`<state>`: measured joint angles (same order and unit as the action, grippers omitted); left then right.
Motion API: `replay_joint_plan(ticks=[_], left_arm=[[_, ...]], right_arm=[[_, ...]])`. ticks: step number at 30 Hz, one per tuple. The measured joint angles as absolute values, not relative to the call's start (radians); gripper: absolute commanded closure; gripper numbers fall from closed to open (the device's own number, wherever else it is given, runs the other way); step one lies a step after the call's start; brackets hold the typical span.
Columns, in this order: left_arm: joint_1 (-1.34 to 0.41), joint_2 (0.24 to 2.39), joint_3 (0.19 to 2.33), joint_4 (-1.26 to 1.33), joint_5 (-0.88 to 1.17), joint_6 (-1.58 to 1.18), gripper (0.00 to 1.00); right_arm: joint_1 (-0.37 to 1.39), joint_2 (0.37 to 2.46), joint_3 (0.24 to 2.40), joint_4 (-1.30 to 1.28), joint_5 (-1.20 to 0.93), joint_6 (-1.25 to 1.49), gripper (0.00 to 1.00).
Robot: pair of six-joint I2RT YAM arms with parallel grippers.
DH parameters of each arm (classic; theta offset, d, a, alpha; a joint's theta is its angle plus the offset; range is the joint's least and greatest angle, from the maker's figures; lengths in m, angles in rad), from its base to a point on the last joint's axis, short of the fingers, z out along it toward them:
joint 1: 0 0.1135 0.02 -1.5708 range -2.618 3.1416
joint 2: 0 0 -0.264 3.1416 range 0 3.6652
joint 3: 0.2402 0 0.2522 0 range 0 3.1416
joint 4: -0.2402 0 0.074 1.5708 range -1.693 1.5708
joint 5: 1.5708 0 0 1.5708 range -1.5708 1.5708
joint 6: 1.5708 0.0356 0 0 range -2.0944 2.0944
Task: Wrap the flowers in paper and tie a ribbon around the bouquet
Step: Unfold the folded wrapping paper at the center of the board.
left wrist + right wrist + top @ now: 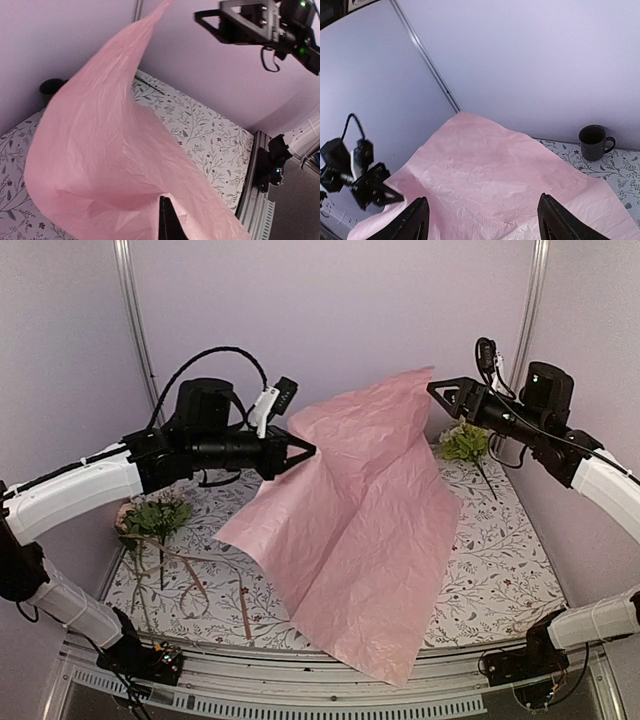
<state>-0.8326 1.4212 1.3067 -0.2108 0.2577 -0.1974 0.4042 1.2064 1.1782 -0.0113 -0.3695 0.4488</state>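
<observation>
The paper (360, 510), a large crinkly pink sheet, hangs in the air over the middle of the table, and its lower end drapes over the front edge. My left gripper (308, 449) is shut on the sheet's left edge; in the left wrist view its dark fingertips (169, 215) pinch the pink sheet. My right gripper (435, 388) stands open beside the sheet's raised top corner; in the right wrist view its fingers (417, 220) are wide apart with the paper (490, 170) spread beyond them. Flowers lie at the left (155, 515) and far right (465, 440). The ribbon (190, 585) curls on the cloth at the left.
A dark mug (594, 141) stands at the back by the wall. The floral table cloth (500, 560) covers the table. Lilac walls close the back and sides, and a metal rail (300, 695) runs along the front edge.
</observation>
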Motion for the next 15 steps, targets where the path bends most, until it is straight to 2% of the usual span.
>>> replay_joint_plan(ticks=[5, 10, 15], left_arm=[[-0.590, 1.451, 1.156, -0.199, 0.429, -0.256, 1.00], [-0.556, 1.560, 1.148, -0.340, 0.463, -0.184, 1.00], [-0.552, 1.654, 1.192, -0.477, 0.382, -0.093, 1.00]], right_arm=[[0.405, 1.243, 1.193, -0.113, -0.440, 0.277, 0.22], [0.403, 1.392, 1.206, -0.224, -0.370, 0.202, 0.20], [0.395, 1.576, 1.222, -0.318, -0.260, 0.162, 0.20]])
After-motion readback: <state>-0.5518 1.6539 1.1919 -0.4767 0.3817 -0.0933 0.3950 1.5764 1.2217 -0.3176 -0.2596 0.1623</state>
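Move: The left hand holds the paper; the board spot its flap is taken to lies about 6 cm ahead, 10 cm left and 30 cm below, with the mug roughly 40 cm ahead and 23 cm right of the hand. From the empty right hand, the paper's middle is about 2 cm ahead, 16 cm left, 33 cm below; the mug stands 33 cm ahead, 12 cm left, and the white-green flowers 30 cm ahead, 20 cm right. Both hands sink some 20 cm towards the board, left still pinching paper and drawing left, right empty, open. ##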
